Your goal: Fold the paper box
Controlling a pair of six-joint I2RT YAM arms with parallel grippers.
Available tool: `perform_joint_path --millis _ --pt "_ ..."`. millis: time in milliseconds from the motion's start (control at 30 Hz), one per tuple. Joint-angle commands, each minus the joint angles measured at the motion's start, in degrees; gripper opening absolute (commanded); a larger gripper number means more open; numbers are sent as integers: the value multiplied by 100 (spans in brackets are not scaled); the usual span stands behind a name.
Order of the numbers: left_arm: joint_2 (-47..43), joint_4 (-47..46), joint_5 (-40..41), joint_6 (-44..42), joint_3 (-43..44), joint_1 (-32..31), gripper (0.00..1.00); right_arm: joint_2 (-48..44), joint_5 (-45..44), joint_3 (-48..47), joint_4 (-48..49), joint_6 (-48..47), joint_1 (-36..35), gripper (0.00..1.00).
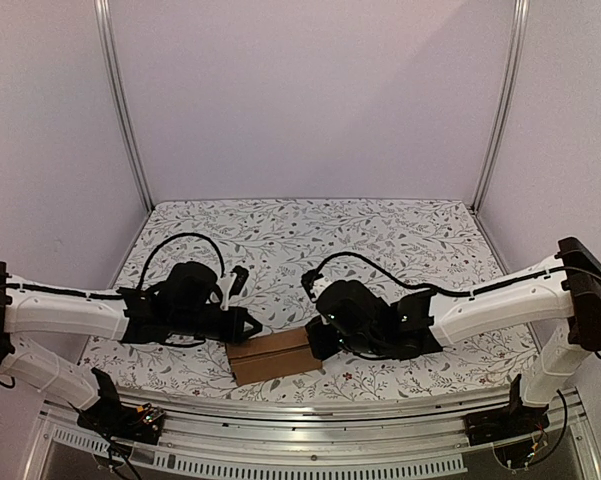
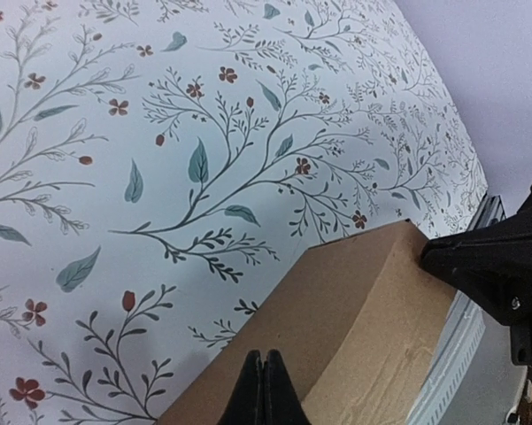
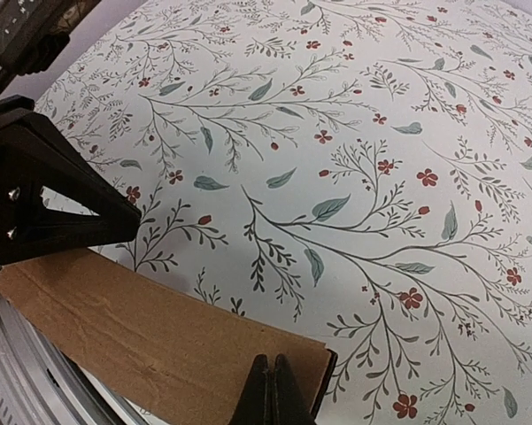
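The paper box point(image 1: 272, 355) is a small brown cardboard box lying closed near the table's front edge, between the two arms. My left gripper point(image 2: 263, 359) is shut, its tips pressed together over the box's top point(image 2: 336, 310) at its left end. My right gripper point(image 3: 272, 363) is also shut, tips together over the box's lid point(image 3: 159, 332) near its right corner. Nothing shows between either pair of fingers. In the top view both grippers' fingers can be seen at the box.
The table carries a white cloth with a floral print point(image 1: 380, 240). A metal rail point(image 1: 310, 410) runs along the front edge just in front of the box. White walls and upright posts point(image 1: 500, 100) close in the back and sides.
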State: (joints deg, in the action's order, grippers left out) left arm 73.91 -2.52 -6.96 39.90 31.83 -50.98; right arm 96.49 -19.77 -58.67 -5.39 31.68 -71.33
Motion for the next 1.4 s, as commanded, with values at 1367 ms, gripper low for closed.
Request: perform_joint_path --millis 1367 --pt "-1211 609 -946 942 -1303 71 0 -506 -167 -167 -631 -142 -47 0"
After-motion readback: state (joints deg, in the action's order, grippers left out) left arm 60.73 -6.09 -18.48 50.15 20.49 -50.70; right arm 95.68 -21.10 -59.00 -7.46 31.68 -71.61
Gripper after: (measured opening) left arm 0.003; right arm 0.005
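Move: The box lies just back from the left hand, its middle about 6 cm back towards the base, 4 cm to the right and 3 cm lower; the left fingers are at its far long side. The other gripper's closed tips sit on the box's right end, some 12 cm to the left hand's right and 3 cm back. From the right hand, the box's middle is about 8 cm to the left, 3 cm back and 3 cm lower. The left fingertips, still shut, come to rest on the box top near its left end: the hand rises about 9 cm from the far side, travels some 5 cm back over the edge while sinking again, and then holds there as the wrist tips and rolls roughly 15 degrees. The right hand stays put, its shut tips still on the right end. ##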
